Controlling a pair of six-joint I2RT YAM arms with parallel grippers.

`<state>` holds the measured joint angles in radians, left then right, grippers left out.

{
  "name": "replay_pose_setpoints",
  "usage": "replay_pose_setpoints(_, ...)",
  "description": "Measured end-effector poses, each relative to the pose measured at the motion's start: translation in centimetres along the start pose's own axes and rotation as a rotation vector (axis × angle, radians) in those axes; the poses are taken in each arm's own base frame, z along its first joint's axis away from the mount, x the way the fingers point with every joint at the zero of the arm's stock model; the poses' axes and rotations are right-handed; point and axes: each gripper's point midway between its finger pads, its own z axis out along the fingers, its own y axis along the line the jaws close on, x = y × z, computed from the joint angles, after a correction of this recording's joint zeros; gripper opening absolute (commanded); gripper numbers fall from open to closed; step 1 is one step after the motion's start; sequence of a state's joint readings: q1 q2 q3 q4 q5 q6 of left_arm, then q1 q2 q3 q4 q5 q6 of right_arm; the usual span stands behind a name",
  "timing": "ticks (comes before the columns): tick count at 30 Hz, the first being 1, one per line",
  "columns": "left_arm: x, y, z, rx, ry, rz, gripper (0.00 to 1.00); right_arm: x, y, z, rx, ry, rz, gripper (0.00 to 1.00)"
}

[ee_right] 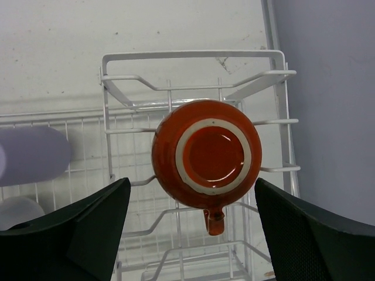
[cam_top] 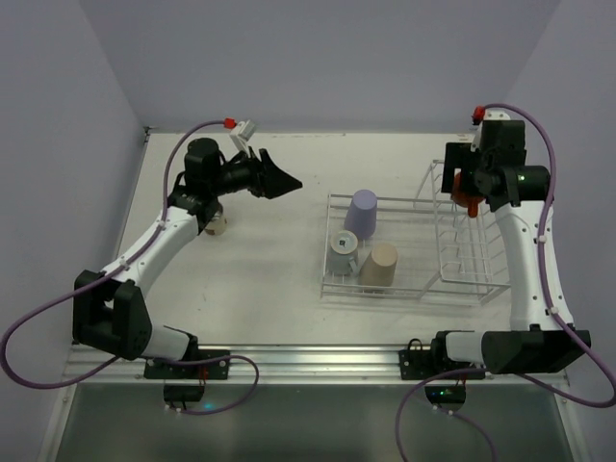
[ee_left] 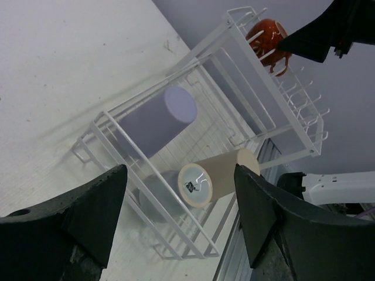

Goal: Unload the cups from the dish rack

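Note:
The white wire dish rack (cam_top: 332,289) stands right of centre. In its low tray, upside down, are the lavender tumbler (cam_top: 365,212), the light blue-grey cup (cam_top: 344,248) and the beige tumbler (cam_top: 378,267). The orange-red mug (ee_right: 206,153) sits bottom up on the prongs of the upright basket, handle (ee_right: 214,221) towards the camera. My right gripper (ee_right: 192,182) is open just above the mug, one finger on each side, touching nothing. My left gripper (cam_top: 282,180) is open and empty, in the air left of the rack. Its view shows the lavender tumbler (ee_left: 155,126), the beige tumbler (ee_left: 220,175) and the blue-grey cup (ee_left: 153,196).
A small pale object (cam_top: 218,224) lies on the table, partly hidden under the left arm. The side wall runs close behind the basket end of the rack (ee_right: 284,105). The table's near rail (cam_top: 308,361) lies between the arm bases.

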<state>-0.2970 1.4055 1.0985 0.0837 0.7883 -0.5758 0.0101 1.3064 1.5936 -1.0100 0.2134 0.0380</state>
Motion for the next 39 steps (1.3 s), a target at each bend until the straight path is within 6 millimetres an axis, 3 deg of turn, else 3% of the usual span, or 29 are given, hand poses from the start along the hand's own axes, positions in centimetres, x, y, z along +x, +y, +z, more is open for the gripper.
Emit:
replay_pose_setpoints(10,-2.2,-2.5,1.4,0.146,-0.088,-0.024,0.78,-1.2,-0.9,-1.1,0.015,-0.03,-0.009,0.88)
replay_pose_setpoints(15,-2.7,-3.5,1.6,0.199,-0.102,-0.014,0.79,-0.8,-1.6,-0.6,0.032,-0.007,0.002,0.89)
replay_pose_setpoints(24,-2.6,-3.9,1.7,0.235,-0.097,-0.002,0.79,1.2,-1.3,1.2,0.036,0.057,0.007,0.91)
replay_pose_setpoints(39,-2.7,-4.2,1.6,0.255,-0.098,0.015,0.8,1.0,-1.0,1.9,0.009,0.016,0.026,0.92)
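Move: Under the right hand's open fingers, about 3 cm ahead, 2 cm to the right and 5 cm lower, the red cup sits upside down on the rack's upper tier. From that hand the purple cup is some 21 cm left, 3 cm ahead and 20 cm down; the beige cup 18 cm left, 11 cm back, 22 cm down. From the empty left hand the red cup lies roughly 43 cm right, 1 cm ahead and 4 cm lower. Lining up over the red cup, the right hand first rises a little and shifts about 1.5 cm right, then sinks some 3.5 cm towards it and edges slightly forward, fingers wide open with the cup centred between them. Meanwhile the open left hand climbs about 4.5 cm and reaches 3 cm right towards the rack, its fingertips tipping up some 10 degrees and swinging slightly clockwise. ##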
